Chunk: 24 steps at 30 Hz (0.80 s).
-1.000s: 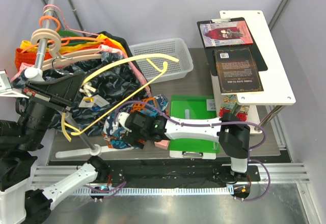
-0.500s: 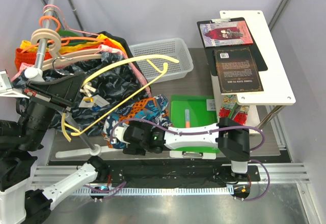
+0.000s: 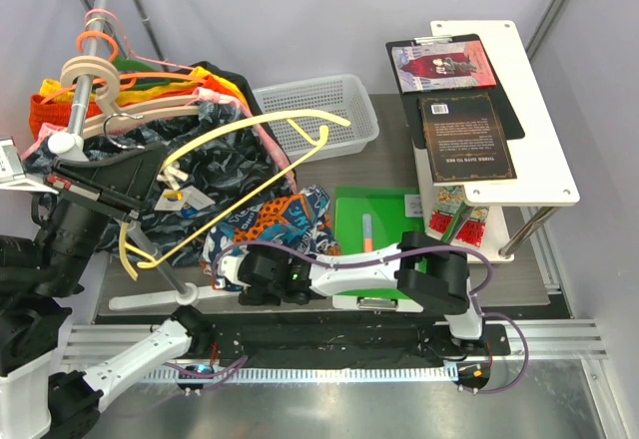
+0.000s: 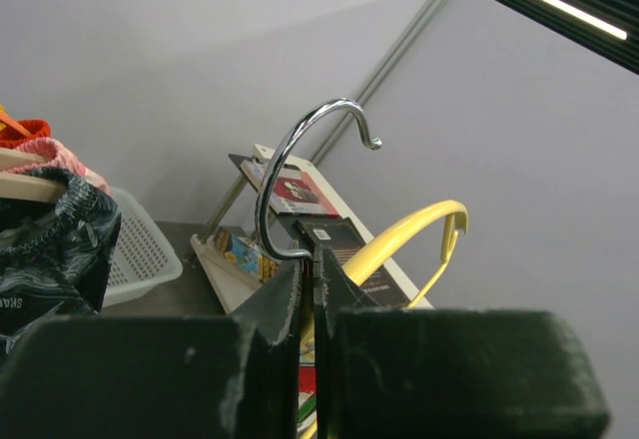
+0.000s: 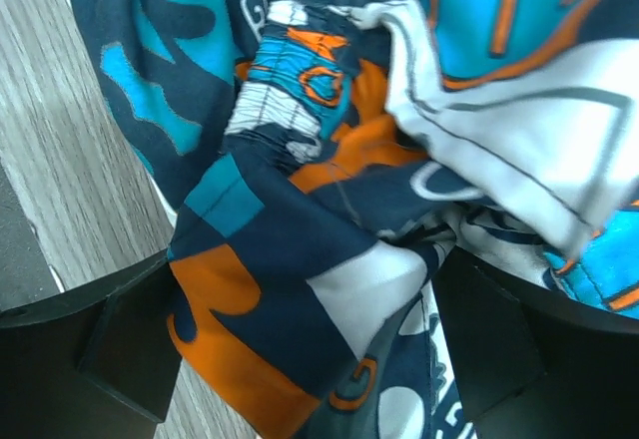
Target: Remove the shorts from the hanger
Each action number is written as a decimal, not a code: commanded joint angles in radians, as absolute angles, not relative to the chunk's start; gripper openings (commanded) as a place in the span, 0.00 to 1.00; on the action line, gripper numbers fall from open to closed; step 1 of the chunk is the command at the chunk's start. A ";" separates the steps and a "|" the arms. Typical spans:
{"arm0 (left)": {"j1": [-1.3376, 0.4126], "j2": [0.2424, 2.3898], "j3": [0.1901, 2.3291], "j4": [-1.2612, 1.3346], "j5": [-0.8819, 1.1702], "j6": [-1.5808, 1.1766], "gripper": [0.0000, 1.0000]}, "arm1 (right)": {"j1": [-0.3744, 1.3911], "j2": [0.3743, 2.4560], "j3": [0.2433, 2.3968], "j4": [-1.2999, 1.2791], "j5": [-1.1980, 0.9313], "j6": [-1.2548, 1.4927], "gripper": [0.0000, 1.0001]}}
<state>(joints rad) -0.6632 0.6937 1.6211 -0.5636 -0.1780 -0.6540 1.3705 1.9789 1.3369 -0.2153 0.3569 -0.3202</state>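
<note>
The shorts (image 3: 295, 215), printed in blue, teal, orange and white, lie crumpled on the table, apart from the hanger. My right gripper (image 3: 242, 273) is low at their near-left edge. Its jaws stand wide open, with folds of the shorts (image 5: 329, 160) bunched between the two fingers (image 5: 110, 334). The pale yellow hanger (image 3: 250, 120) is held up over the left of the table. My left gripper (image 3: 155, 168) is shut on it at the base of its metal hook (image 4: 334, 105). One yellow arm (image 4: 404, 231) arches away to the right.
A clothes rail (image 3: 100, 70) at the left carries other hangers, orange garments and a dark navy leaf-print garment (image 3: 230, 160). A white mesh basket (image 3: 319, 110) sits at the back. A green box (image 3: 384, 229) lies right of the shorts, next to a white shelf (image 3: 544, 185) with books.
My right gripper has slid toward the near-left edge of the table, uncovering more of the shorts. The left arm and the hanger have stayed put.
</note>
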 commanded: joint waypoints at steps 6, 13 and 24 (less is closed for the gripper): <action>-0.660 0.696 1.657 -0.540 -0.163 -0.660 0.00 | 1.364 2.063 1.377 -0.164 0.328 -0.330 0.69; -0.660 0.701 1.670 -0.543 -0.161 -0.661 0.00 | 1.355 2.056 1.391 -0.123 0.463 -0.347 0.21; -0.660 0.709 1.666 -0.525 -0.158 -0.661 0.00 | 1.355 1.821 1.407 -0.037 0.563 -0.403 0.01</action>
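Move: The removed shorts lie heaped on the table under my open right hand: their middle is about 6 cm ahead, 5 cm to its right and some 3 cm below. The rack's white foot bar lies roughly 12 cm to this hand's left and 5 cm nearer me; the green clipboard about 27 cm to its right and 4 cm farther out. From my left hand the shorts are about 55 cm below, 11 cm ahead and 7 cm right. I sink my wide-open right hand another 2.5 cm or so into the near-left part of the shorts, shutting the fingers as I go, and pinch a fold beside the waistband. With the fold gripped I go up about 4.5 cm and forward about 3 cm, the fingertips tilting up a little. My left hand stays up high, keeping its pinch on the empty yellow hanger. ##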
